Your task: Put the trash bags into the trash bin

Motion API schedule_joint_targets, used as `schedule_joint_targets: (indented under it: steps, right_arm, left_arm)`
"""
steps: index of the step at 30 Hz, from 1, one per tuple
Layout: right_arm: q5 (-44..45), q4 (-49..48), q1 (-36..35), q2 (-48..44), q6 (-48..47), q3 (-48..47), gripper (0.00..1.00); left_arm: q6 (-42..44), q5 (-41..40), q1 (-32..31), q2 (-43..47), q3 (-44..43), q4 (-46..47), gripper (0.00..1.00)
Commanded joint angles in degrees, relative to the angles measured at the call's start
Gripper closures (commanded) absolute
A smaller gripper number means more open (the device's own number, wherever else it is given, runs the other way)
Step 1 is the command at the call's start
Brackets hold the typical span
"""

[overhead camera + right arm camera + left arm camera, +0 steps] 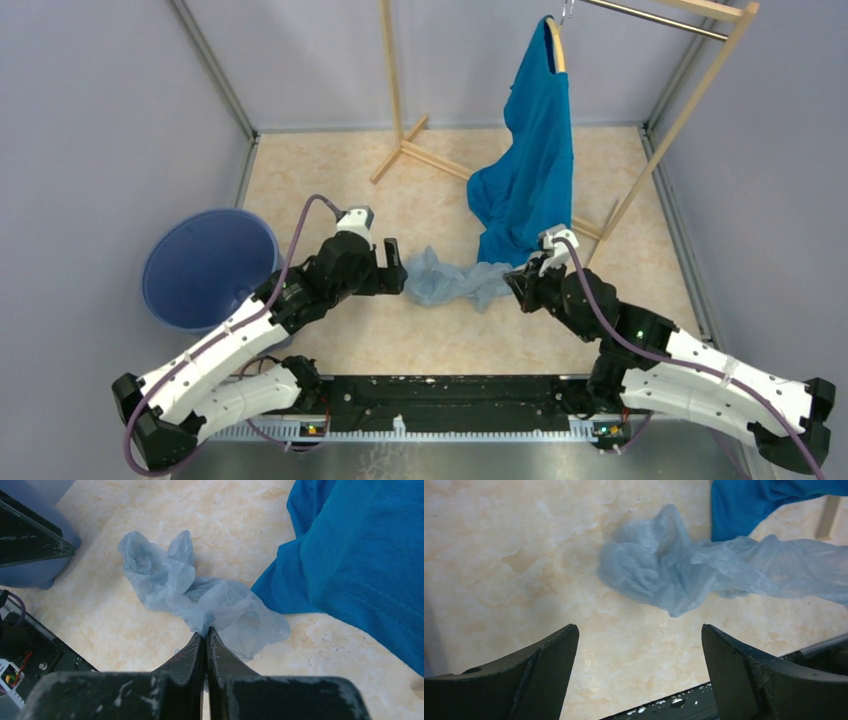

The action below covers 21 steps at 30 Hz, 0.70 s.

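The pale blue-grey trash bag [452, 279] lies crumpled on the table between my two grippers. It shows in the left wrist view [684, 572] and the right wrist view [190, 592]. My right gripper [205, 632] is shut on the near edge of the bag; it sits at the bag's right end in the top view [516, 283]. My left gripper [639, 647] is open and empty, just short of the bag's left end [398, 268]. The round blue trash bin [208, 267] stands at the left, behind my left arm.
A bright blue T-shirt [530, 165] hangs from a wooden rack [405, 140] at the back, its hem touching the table beside the bag. The black base rail [440, 395] runs along the near edge. Grey walls close in the left and right sides.
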<state>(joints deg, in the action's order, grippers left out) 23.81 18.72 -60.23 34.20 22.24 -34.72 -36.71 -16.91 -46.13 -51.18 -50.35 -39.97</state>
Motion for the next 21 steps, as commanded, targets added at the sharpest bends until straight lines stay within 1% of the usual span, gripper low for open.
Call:
schedule_joint_targets:
  steps: [1,4,7,12,17,19,21]
  right_arm:
    - [-0.3,-1.2,-0.5,-0.8,1.1,-1.9,1.0]
    - [-1.0,-2.1,-0.5,-0.9,0.9,-1.4,1.0]
    - [-2.3,-2.6,-0.5,-0.9,0.0,-1.3,1.0]
    - [-5.0,-0.7,-0.5,-1.1,-0.8,-1.5,1.0]
    - [-5.4,1.7,-0.5,-2.1,-0.3,-0.4,1.0]
    - [-5.5,1.6,-0.5,-2.4,0.0,0.1,1.0]
    - [-5.9,1.5,-0.5,-2.3,0.5,0.4,0.98]
  left_arm:
    - [3.3,9.6,0.2,-1.1,-0.6,6.7,0.02]
    - [4.0,14.6,0.2,-4.4,1.3,10.3,0.02]
    - [3.6,15.8,0.2,-7.4,2.7,13.4,0.02]
    - [5.6,9.6,0.2,-12.5,1.6,12.6,0.02]
    - [3.0,3.8,0.2,-17.0,2.3,11.2,0.02]
    - [2.4,1.2,0.2,-18.9,3.2,12.7,0.02]
    - [2.4,-0.6,0.4,-21.1,3.5,13.9,0.02]
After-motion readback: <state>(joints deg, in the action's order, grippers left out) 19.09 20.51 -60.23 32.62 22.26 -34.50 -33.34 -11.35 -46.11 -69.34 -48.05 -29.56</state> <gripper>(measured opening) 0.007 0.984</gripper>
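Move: The trash bag hangs from the right fingers. Its loose, bunched end lies about 6 cm to the left hand's right, 4 cm ahead and some 13 cm below. From the left hand, the trash bin stands roughly 34 cm left and level fore-and-aft, its middle some 8 cm lower; the blue shirt's hem is 22 cm right, 8 cm ahead and 12 cm down. From the right hand, the loose end is about 17 cm left, 5 cm ahead and 15 cm below. Sideways first, then down: the open left hand swings about 5 cm right towards the bag's loose end, then sinks roughly 8 cm over it, easing slightly forward and back left late on. The wrist turns some 10 degrees clockwise, partly unwinds and tips its fingers a little further down. The right hand keeps its shut grip on the other end, drawing back barely a centimetre. ##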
